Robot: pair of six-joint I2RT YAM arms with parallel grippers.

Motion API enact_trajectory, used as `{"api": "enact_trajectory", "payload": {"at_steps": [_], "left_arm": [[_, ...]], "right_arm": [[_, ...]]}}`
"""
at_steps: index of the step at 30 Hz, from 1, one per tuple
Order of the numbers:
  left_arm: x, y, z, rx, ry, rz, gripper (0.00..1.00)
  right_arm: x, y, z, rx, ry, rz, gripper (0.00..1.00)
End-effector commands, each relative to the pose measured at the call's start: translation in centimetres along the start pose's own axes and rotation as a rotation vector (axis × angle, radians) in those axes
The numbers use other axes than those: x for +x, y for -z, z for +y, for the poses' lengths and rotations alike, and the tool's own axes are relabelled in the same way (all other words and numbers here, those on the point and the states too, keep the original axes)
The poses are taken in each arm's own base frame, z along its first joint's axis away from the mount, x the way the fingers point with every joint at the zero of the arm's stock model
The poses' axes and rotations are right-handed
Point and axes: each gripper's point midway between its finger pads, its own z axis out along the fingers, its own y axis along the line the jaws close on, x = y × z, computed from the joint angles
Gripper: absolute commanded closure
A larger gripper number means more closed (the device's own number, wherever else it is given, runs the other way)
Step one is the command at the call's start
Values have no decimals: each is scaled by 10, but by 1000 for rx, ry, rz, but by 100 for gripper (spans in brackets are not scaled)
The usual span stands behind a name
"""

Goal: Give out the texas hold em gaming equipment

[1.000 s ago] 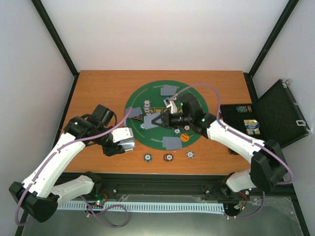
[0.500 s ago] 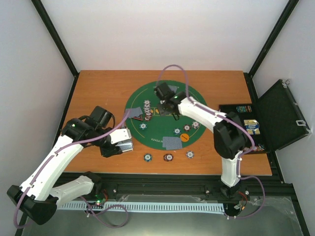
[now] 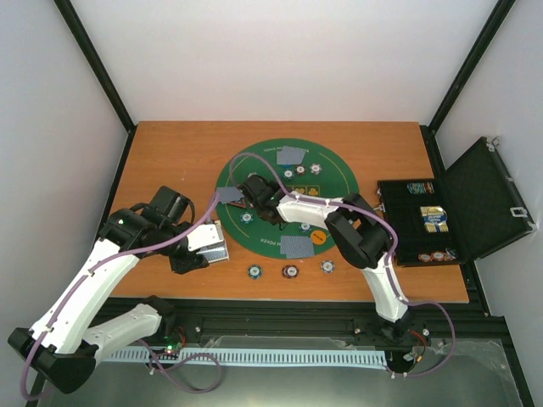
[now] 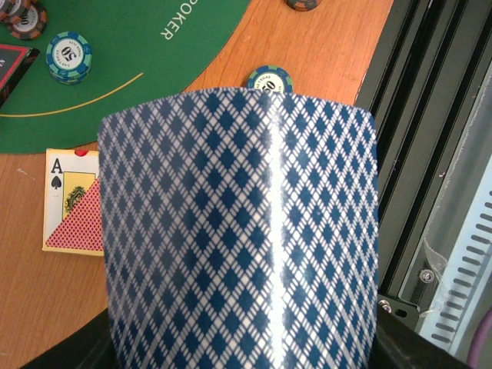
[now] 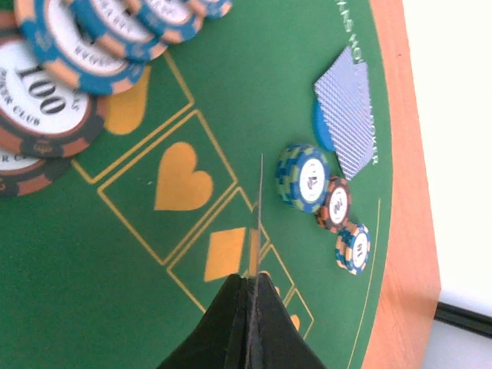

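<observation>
My left gripper (image 3: 210,242) hovers over the table left of the green mat (image 3: 335,199), shut on a deck of playing cards. Its blue diamond-patterned back (image 4: 238,231) fills the left wrist view and hides the fingers. My right gripper (image 3: 257,193) reaches across to the mat's left part. It is shut (image 5: 250,280) on a single card (image 5: 258,207), seen edge-on above the printed diamond. Face-down cards lie at the mat's far side (image 3: 291,155), left (image 3: 229,195) and near side (image 3: 297,246). Three striped chips (image 5: 307,177) sit beside the far cards.
Three chips (image 3: 290,271) lie on the wood in front of the mat. A card box printed with an ace of spades and a red card (image 4: 73,201) back lies on the table under the left gripper. An orange disc (image 3: 318,238) is on the mat. The open black case (image 3: 450,212) stands at the right.
My right arm has swung from the mat's centre round its far side to the left part, with its jaws staying shut. The left arm with the deck has barely shifted.
</observation>
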Motion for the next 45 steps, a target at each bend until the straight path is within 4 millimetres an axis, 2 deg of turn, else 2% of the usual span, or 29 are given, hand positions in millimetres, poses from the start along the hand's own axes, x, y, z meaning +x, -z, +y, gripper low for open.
{"api": "enact_trajectory", "payload": {"at_steps": [1,3,4,6,8,12,14,19,22,24,26,29,33,37,42,45], "left_arm": [[-1,3,-3,4,0,-6,80],[1,2,-2,3,-3,-1,80],[0,1,-1,2,-3,0,80],[-1,0,-1,5,-2,0,80],[-3,-1,0,11,-3,-2,80],[-7,-3,1,21,-3,-7,80],[-9,-3,2,24,-5,-9,80],[-14,-4,3,34,-5,-18,80],[-17,-4,4,39,-2,-23,80],[-18,-5,4,39,-2,-25,80],[-18,-6,5,39,2,-25,80],[-20,-7,7,37,4,-30,80],[-22,-7,8,38,8,-37,80],[-22,-10,9,40,8,-34,79],[-23,-9,9,34,-1,-40,79],[-23,-8,9,32,-4,-38,80]], "right_arm": [[-2,-16,10,54,92,-13,97],[-2,-18,16,24,86,-13,94],[-2,-18,20,1,78,-15,90],[-3,-14,26,-51,57,-23,80],[-1,-8,29,-86,32,-24,65],[9,7,30,-141,-5,-23,45],[13,17,26,-158,-40,-33,35],[19,46,10,-205,-175,-73,23],[22,65,-8,-267,-350,-90,16],[20,84,-21,-327,-525,-118,9],[16,108,-30,-436,-699,-162,5],[6,148,-22,-693,-919,-225,3],[-2,205,8,-1112,-1103,-252,0],[-1,255,24,-1367,-1184,-315,0],[-4,293,39,-1538,-1209,-336,1],[-8,305,50,-1597,-1188,-318,2]]}}
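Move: The held card is to go onto the heart box, second from the left in the row printed on the mat, some 6 cm below the right hand and barely 1 cm ahead, 1 cm to its right. The slanting chip column stands about 6 cm left of that box and 2 cm farther out; the lone green chip lies 7 cm beyond the box and 3 cm to its right. From the left hand the box is about 25 cm ahead, 20 cm right and 18 cm below. The card goes down edge-on with the right hand, about 4 cm to the mat, and is let go as the shut fingers open. They spread wide as the hand draws back over 20 cm, rising well clear of the mat, rolling nearly a quarter turn with its left side up and drifting left towards the deck. The left hand keeps hold of the deck and eases about 2 cm forward, right and down. ##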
